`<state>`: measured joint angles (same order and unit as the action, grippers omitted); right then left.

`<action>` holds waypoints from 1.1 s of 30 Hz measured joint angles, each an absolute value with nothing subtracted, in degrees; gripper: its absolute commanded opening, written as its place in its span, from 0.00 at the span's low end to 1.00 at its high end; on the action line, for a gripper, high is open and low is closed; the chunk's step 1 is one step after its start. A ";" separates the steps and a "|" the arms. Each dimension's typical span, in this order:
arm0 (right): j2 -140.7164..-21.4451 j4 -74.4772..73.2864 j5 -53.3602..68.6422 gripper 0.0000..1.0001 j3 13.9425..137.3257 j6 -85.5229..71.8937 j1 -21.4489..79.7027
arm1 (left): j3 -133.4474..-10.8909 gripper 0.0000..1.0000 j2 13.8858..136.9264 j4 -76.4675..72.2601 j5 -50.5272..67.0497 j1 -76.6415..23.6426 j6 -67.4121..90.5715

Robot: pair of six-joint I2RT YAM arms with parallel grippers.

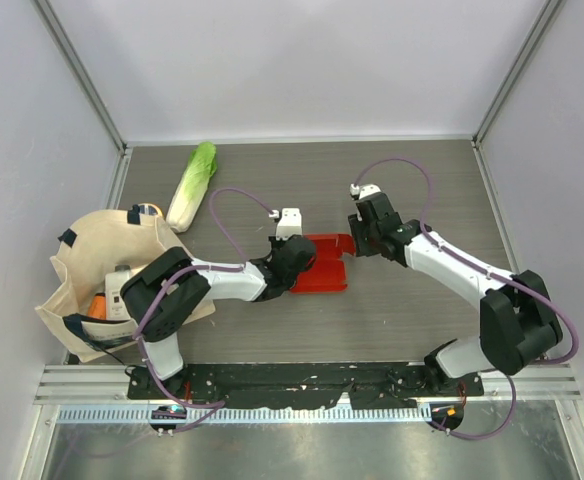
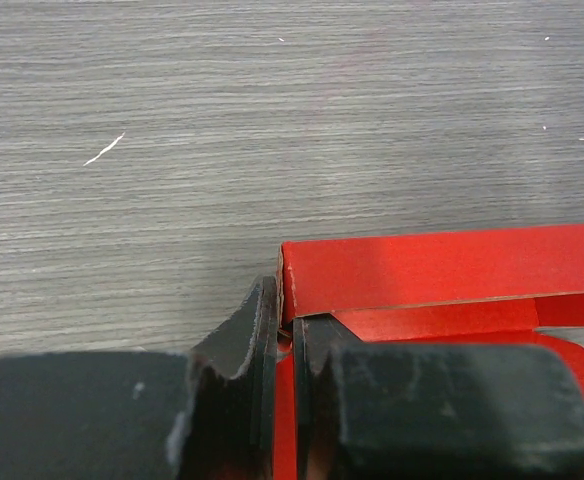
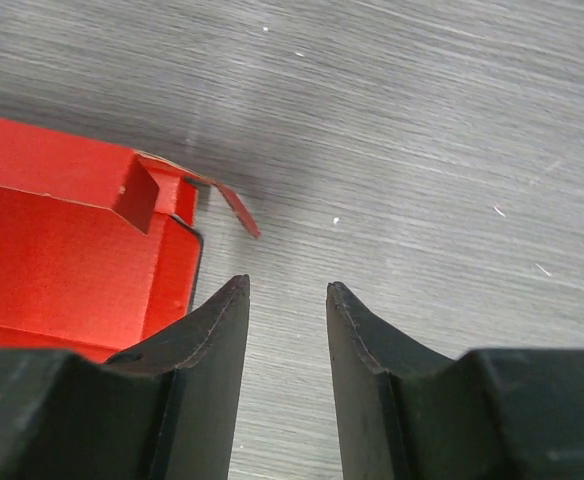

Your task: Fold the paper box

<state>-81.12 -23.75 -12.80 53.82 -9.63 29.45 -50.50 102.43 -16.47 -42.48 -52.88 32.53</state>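
The red paper box (image 1: 324, 270) lies partly folded at the table's middle, one long wall raised. My left gripper (image 1: 294, 262) is at its left end, shut on a thin upright edge of the red card. In the left wrist view the paper box (image 2: 442, 265) runs off to the right of the pinched corner, and the left gripper (image 2: 284, 312) holds red card between its fingers. My right gripper (image 1: 358, 240) hovers at the box's right end. In the right wrist view the right gripper (image 3: 287, 290) stands open over bare table, with the paper box (image 3: 62, 250) and its loose flap just left of it.
A napa cabbage (image 1: 192, 185) lies at the back left. A beige tote bag (image 1: 102, 280) holding several items slumps at the left edge. Grey walls and metal posts bound the table on three sides.
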 measured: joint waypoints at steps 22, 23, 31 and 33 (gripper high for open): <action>-86.39 -16.43 -7.31 0.01 53.49 -14.28 31.81 | -50.35 0.00 102.43 -18.48 -42.44 -52.82 30.52; -86.30 -16.93 -7.22 0.01 53.58 -15.68 31.83 | -50.35 0.00 102.43 -18.63 -42.44 -52.82 30.48; -86.61 -19.31 -5.50 0.01 54.41 -30.87 31.81 | -50.35 0.00 102.43 -18.98 -42.44 -52.90 29.50; -86.61 -19.29 -5.78 0.01 54.26 -34.48 31.81 | -50.35 0.00 102.43 -18.98 -42.46 -52.99 29.45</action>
<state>-86.61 -19.29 -5.78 54.26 -34.48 31.81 -50.35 102.43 -18.98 -42.46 -52.99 29.45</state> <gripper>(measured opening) 0.057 0.093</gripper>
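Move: From my right hand, open and empty, the loose red flap at the box's far right corner lies about 2 cm ahead, 3 cm left and 3 cm below. The box's middle is roughly 11 cm left, 3 cm back and 5 cm below; its far wall's middle is some 9 cm left, 2 cm ahead and 4 cm down. From my left hand, still pinching the far left corner, that flap is about 13 cm right, level ahead and in height. I dip my right hand forward-left and down, around 4 cm, to the loose flap, and shut my fingers on its edge. Then, keeping that pinch, I draw it some 4 cm back and left along the box's right side, rolling the hand's left side up about 20 degrees and turning clockwise. My left hand keeps its grip on the far left corner and barely moves. ##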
